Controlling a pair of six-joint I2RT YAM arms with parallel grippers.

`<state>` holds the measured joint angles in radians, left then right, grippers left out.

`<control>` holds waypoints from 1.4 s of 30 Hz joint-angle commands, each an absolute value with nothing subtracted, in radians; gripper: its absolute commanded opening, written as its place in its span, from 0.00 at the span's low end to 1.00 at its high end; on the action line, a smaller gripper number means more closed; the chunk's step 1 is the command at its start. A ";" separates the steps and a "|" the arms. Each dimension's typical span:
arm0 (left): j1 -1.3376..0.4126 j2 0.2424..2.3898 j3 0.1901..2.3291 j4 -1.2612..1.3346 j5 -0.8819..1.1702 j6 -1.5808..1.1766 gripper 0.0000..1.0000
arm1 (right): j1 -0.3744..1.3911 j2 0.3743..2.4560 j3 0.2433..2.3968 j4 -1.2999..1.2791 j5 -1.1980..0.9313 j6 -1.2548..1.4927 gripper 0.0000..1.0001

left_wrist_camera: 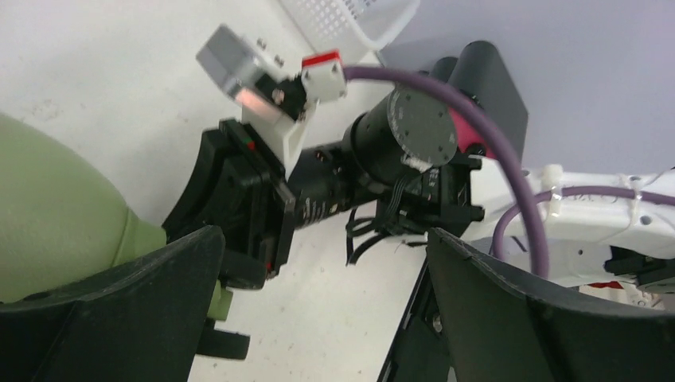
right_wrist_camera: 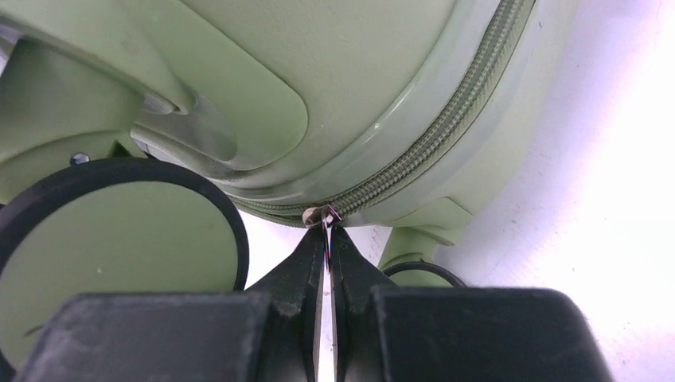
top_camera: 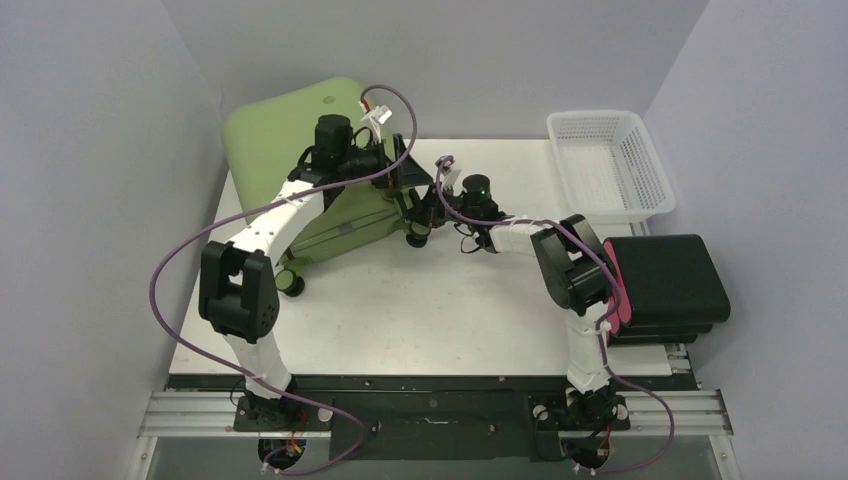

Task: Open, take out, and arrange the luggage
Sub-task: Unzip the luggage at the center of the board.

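Observation:
The light olive-green luggage (top_camera: 270, 135) stands tilted at the table's back left, its black wheels toward the middle. In the right wrist view its zipper (right_wrist_camera: 430, 151) curves round the shell's corner (right_wrist_camera: 358, 79) beside a black wheel (right_wrist_camera: 119, 239). My right gripper (right_wrist_camera: 327, 235) is shut on the small zipper pull (right_wrist_camera: 325, 216), low at the case's right corner (top_camera: 428, 215). My left gripper (top_camera: 405, 170) hovers at the case's upper right side, open, with nothing between its fingers (left_wrist_camera: 325, 255). The green shell (left_wrist_camera: 48, 207) lies just left of the left finger.
A white mesh basket (top_camera: 610, 165) sits at the back right. A black case with a pink-red side (top_camera: 670, 285) lies at the table's right edge, by the right arm's elbow. The two wrists are close together beside the luggage.

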<state>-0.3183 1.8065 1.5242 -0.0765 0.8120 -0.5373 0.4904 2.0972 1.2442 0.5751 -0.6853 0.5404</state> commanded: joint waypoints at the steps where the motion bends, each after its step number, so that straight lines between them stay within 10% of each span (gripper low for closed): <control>1: -0.327 1.816 1.549 -0.267 0.758 -0.400 0.99 | 0.425 2.152 1.297 0.608 -0.594 0.579 0.00; 28: -0.398 1.984 1.954 -1.036 0.754 0.951 1.00 | 0.398 2.259 1.418 0.667 -0.733 0.806 0.00; 42: -0.434 2.049 2.060 -1.469 0.621 1.213 0.64 | 0.396 2.231 1.445 0.547 -0.658 0.683 0.00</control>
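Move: Just below the open left hand is its target, the suitcase's upper right wheel, about 9 cm down, 3 cm back and 3 cm to the left. The zip pull is some 15 cm below the left hand, level with it and 1 cm left. The right hand already has that pull between its fingertips; from there the upper wheel is about 6 cm higher, 2 cm back and 2 cm left, the lower wheel 8 cm down, 3 cm back and 1 cm right. Sinking about 6 cm, with a smaller shift back and then left, the left hand comes down over the suitcase's upper right wheel, rolling and turning clockwise so its fingers tip from nearly level to some 45 degrees down. Near the end its jaws start to close around the wheel. The right hand stays at the case corner, shut on the zip pull, turning gently by some 15 degrees. ##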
